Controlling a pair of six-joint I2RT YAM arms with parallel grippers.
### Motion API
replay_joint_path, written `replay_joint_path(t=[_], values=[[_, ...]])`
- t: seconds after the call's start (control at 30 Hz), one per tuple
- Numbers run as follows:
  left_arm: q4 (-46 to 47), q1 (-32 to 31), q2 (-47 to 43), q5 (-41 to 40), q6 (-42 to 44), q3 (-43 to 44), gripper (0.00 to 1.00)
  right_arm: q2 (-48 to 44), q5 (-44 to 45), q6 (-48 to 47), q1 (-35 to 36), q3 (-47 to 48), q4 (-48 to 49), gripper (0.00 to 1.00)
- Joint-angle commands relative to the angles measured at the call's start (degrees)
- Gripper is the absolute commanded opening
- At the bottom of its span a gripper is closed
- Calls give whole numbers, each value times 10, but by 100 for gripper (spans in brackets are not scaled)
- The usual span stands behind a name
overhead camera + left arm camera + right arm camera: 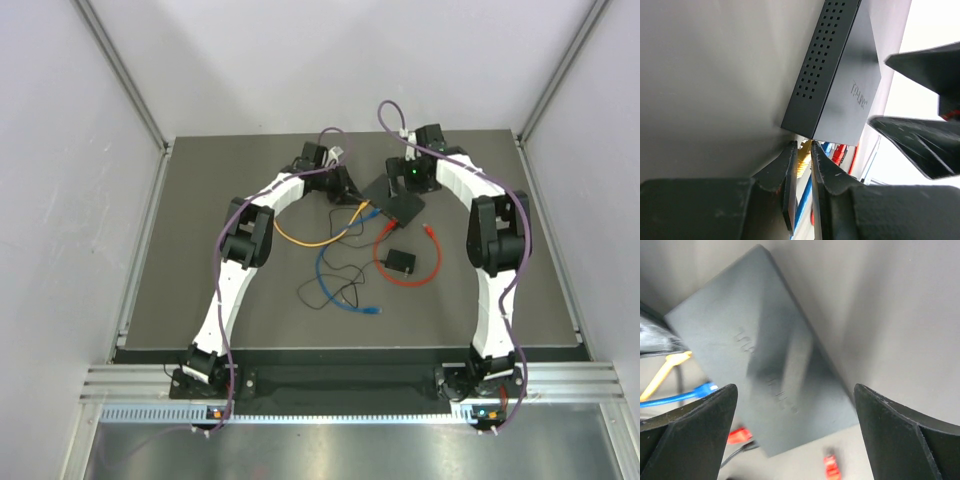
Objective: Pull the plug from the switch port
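The switch [401, 206] is a flat black box lying at the back middle of the table. A yellow plug [804, 152] sits at the switch's [840, 90] socket edge, and my left gripper [802, 146] is shut on it. Beside it a blue plug [826, 147] and a red plug [839, 152] also reach that edge. My right gripper [795, 388] hangs wide open just above the switch's top face [765, 355], with nothing between its fingers. From above, the left gripper [350, 192] is at the switch's left end and the right gripper [412, 180] is over its far side.
The yellow cable [310, 240], a blue cable [335, 290] and a red cable [395, 275] loop over the mat in front of the switch. A small black power adapter [402, 262] with a thin black wire lies inside the red loop. A loose red plug end [831, 466] rests near the switch's corner.
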Motion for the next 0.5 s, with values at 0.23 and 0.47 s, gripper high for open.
replay_joint_path(t=[0.23, 0.47], values=[[58, 15, -43, 9, -22, -87, 56, -40, -61, 74, 22, 40, -18, 72], [89, 13, -28, 26, -55, -89, 54, 8, -90, 75, 20, 56, -22, 20]])
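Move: The left fingers are still closed on the yellow plug, about 1 cm to the right of that hand's point and level with it. From there the switch's middle is some 8 cm to the right and 1 cm ahead, the blue plug 3 cm right and 2 cm back. The right hand, wide open, is above the switch's right part: the yellow plug lies about 11 cm to its left, 2 cm back and 3 cm below, the switch's middle 4 cm left and 1 cm back. Up and to the left goes the right hand, about 4 cm leftward and 2.5 cm higher over the switch, towards the end with the yellow plug; its fingers swing some 10 degrees to the left and draw from wide open to nearly shut. Meanwhile the left hand opens to about half, lets go of the yellow plug and backs off up and back by 1 to 1.5 cm. ##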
